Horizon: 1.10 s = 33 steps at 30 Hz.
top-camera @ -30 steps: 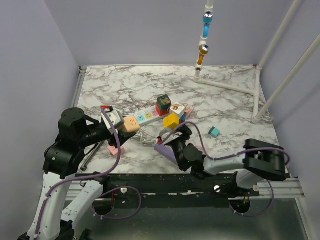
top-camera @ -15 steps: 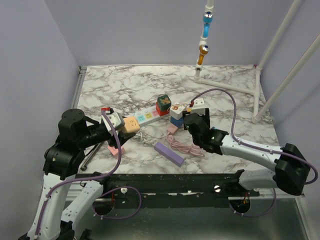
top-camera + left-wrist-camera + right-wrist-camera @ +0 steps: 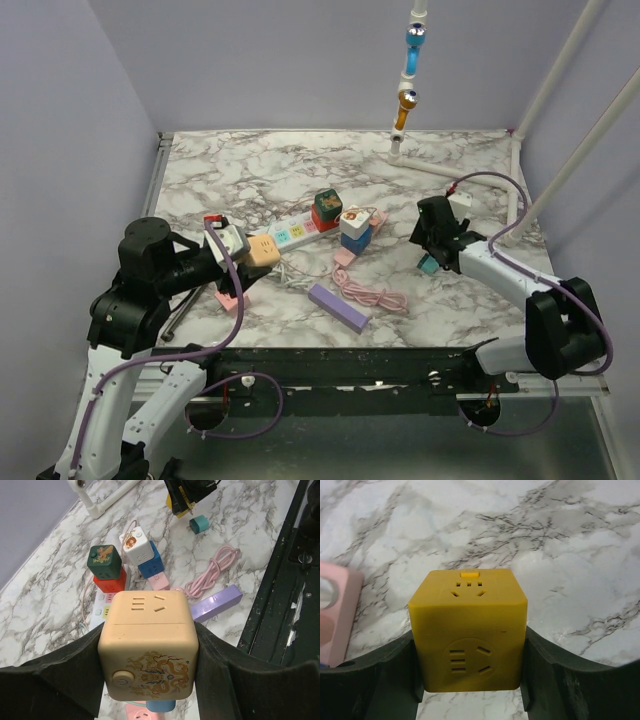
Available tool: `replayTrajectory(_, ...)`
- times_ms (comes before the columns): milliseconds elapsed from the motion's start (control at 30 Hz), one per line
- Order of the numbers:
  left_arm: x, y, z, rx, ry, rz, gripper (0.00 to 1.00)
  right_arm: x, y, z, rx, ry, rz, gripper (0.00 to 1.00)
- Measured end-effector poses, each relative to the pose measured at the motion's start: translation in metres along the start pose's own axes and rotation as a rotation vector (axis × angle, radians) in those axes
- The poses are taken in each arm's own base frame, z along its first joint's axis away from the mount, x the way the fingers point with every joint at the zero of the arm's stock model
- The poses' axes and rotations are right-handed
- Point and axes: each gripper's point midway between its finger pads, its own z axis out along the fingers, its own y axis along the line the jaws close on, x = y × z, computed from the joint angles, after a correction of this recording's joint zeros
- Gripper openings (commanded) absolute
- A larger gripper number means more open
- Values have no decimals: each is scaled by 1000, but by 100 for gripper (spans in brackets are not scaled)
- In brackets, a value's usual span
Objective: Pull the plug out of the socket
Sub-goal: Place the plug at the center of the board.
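My right gripper is shut on a yellow cube plug with socket holes on its faces, held just above the marble. In the top view this gripper hangs at the right of the table, away from the white power strip socket. From the left wrist view the yellow cube shows under those black fingers. My left gripper is shut on a beige dragon-print cube socket at the strip's left end. A blue stub sticks out beneath it.
A green cube on a red one and a white cube on a blue one stand by the strip. A teal plug, a coiled pink cable, a purple bar and a pink block lie around. White pipe stand at back right.
The right arm swung from the front centre past the cube stacks to the right side. The yellow cube left its place beside the white cube and went with it. The left arm stayed still.
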Motion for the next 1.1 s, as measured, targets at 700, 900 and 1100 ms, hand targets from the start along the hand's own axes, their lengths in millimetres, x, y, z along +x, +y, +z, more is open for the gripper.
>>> replayTrajectory(700, 13, -26, 9, 145, -57, 4, 0, 13, -38, 50, 149, 128, 71, 76)
replayTrajectory(900, 0, -29, 9, 168, -109, 29, 0, 0, -34, 40, 109, 104, 67, 99)
replayTrajectory(1100, -7, -28, 10, 167, -134, 28, 0, -42, -14, 11, -12, 25, 97, 100)
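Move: The right hand already grips the yellow cube; the bare table spot for the cube lies about 4 cm to the right, 2 ahead and 4 below. The teal plug sits some 4 cm back, 2 right and 6 down. The white-and-blue stack stands roughly 16 cm left and 2 ahead, slightly lower; the pink cable coil is about 12 left, 9 back and 6 below. From the left hand, that spot lies around 40 cm right, 17 ahead and 28 down. Down and to the right, about 4 cm each way with a slight reach forward, the right hand lowers the yellow cube beside the teal plug, stays briefly, then opens and rises nearly 7 cm off it. The left hand keeps its grip on the tan cube, drawing back and right, dipping and recovering, and turning some 10 degrees clockwise. ##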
